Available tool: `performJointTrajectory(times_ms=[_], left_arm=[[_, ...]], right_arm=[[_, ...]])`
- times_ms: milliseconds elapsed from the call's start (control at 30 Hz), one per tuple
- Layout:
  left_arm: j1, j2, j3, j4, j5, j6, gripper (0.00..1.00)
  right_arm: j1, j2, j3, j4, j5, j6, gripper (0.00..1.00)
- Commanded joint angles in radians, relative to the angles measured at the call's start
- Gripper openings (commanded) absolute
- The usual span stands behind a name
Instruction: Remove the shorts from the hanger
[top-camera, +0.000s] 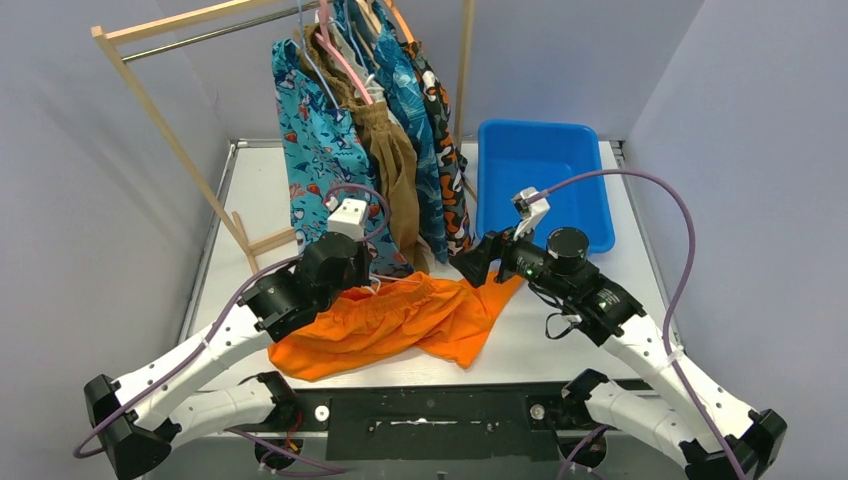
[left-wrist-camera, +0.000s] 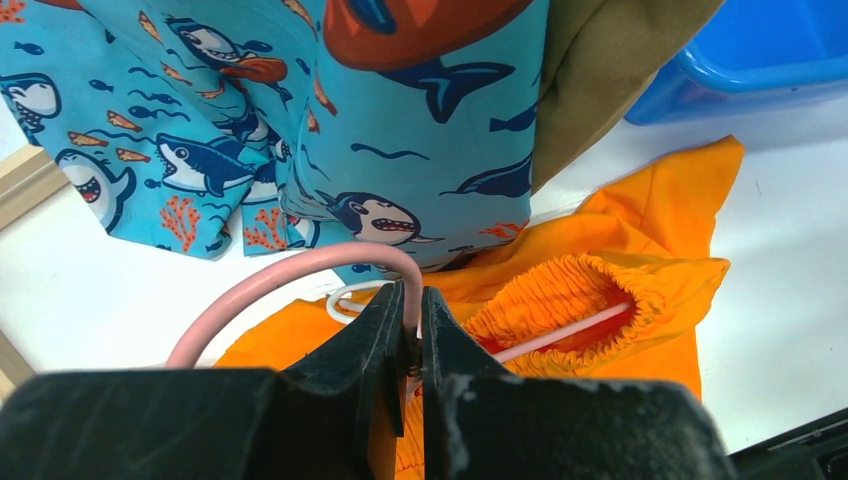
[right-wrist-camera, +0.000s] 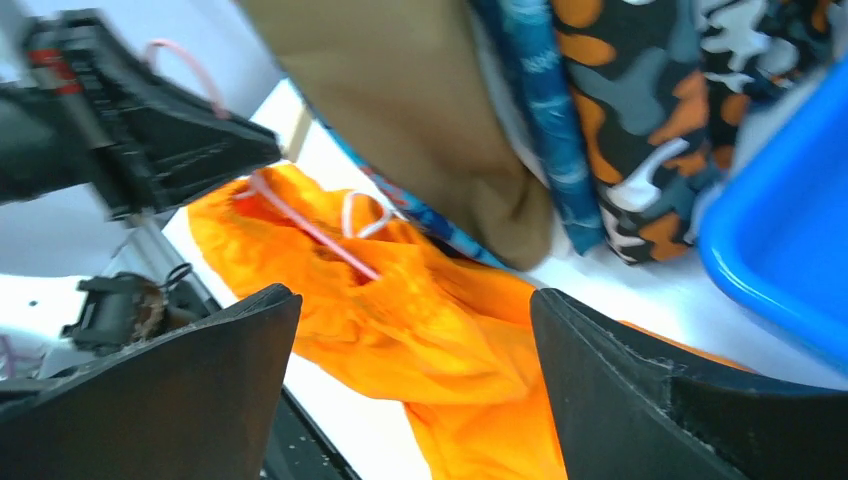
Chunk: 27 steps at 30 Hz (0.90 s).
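Observation:
The plain orange shorts (top-camera: 400, 325) lie crumpled on the white table in front of the arms. A pink hanger (left-wrist-camera: 300, 280) is still threaded through their elastic waistband (left-wrist-camera: 570, 290). My left gripper (left-wrist-camera: 412, 300) is shut on the hanger's neck, just below the hook. My right gripper (right-wrist-camera: 415, 300) hovers open over the right side of the orange shorts (right-wrist-camera: 450, 350), with nothing between its fingers. In the top view it (top-camera: 470, 262) sits by the shorts' right leg, and the left gripper (top-camera: 365, 275) is at the waistband.
Teal shark-print shorts (top-camera: 320, 160), brown shorts (top-camera: 385, 160), blue patterned shorts (top-camera: 420, 130) and camouflage shorts (top-camera: 445, 150) hang from a wooden rack (top-camera: 170, 140) at the back. A blue bin (top-camera: 545, 170) stands at the back right.

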Motion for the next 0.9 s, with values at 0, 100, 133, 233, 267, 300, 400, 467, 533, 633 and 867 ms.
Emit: performJointTrajectory(times_ms=[0, 100, 133, 233, 267, 300, 400, 467, 533, 633, 867], left_arm=[[0.001, 0.033, 0.088, 0.087, 0.047, -0.024, 0.0], [0.001, 0.057, 0.116, 0.075, 0.05, -0.031, 0.0], [0.0, 0.061, 0.118, 0.076, 0.052, -0.035, 0.0], [-0.002, 0.067, 0.126, 0.07, 0.061, -0.049, 0.0], [-0.002, 0.064, 0.129, 0.066, 0.065, -0.053, 0.0], [-0.002, 0.059, 0.127, 0.064, 0.066, -0.057, 0.0], [-0.003, 0.034, 0.109, 0.061, 0.055, -0.068, 0.0], [-0.003, 0.029, 0.115, 0.033, 0.031, -0.074, 0.0], [-0.003, 0.038, 0.138, -0.003, 0.019, -0.08, 0.0], [-0.004, 0.048, 0.163, -0.026, 0.037, -0.081, 0.0], [-0.005, 0.032, 0.138, 0.0, 0.047, -0.088, 0.0]], right_arm=[[0.084, 0.045, 0.035, 0.065, -0.035, -0.047, 0.86], [0.175, 0.158, 0.119, -0.057, -0.011, -0.122, 0.86], [0.19, 0.194, 0.144, -0.084, -0.051, -0.149, 0.87], [0.211, 0.262, 0.189, -0.135, -0.055, -0.166, 0.81], [0.212, 0.273, 0.19, -0.139, -0.011, -0.162, 0.78], [0.212, 0.282, 0.187, -0.146, 0.027, -0.158, 0.75], [0.212, 0.297, 0.205, -0.203, 0.096, -0.156, 0.68], [0.212, 0.291, 0.201, -0.21, 0.122, -0.157, 0.64], [0.212, 0.286, 0.187, -0.191, 0.131, -0.156, 0.57], [0.213, 0.31, 0.196, -0.177, 0.104, -0.161, 0.49], [0.211, 0.361, 0.214, -0.089, 0.048, -0.163, 0.23]])
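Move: The right end of the orange shorts' waistband lies about 6 cm left of the right hand, 2 cm back and 8 cm below it. Around it hang the khaki trousers' hem, some 10 cm left and 2 cm ahead of the hand, and the camo shorts' hem, 5 cm ahead and 2 cm left, both about 7 cm down. The left hand has that waistband end roughly 13 cm to its right, 2 cm back and 6 cm below. Swing the open right gripper left towards the waistband's free end, then drop it some 7 cm, tipping the fingers about 20 degrees further down and turning slightly counter-clockwise. Settle about 5 cm left of the start and close over halfway, bringing the fingertips onto the waistband from both sides. Keep the left gripper shut on the pink hanger's hook, easing it about 1.5 cm right and up. ##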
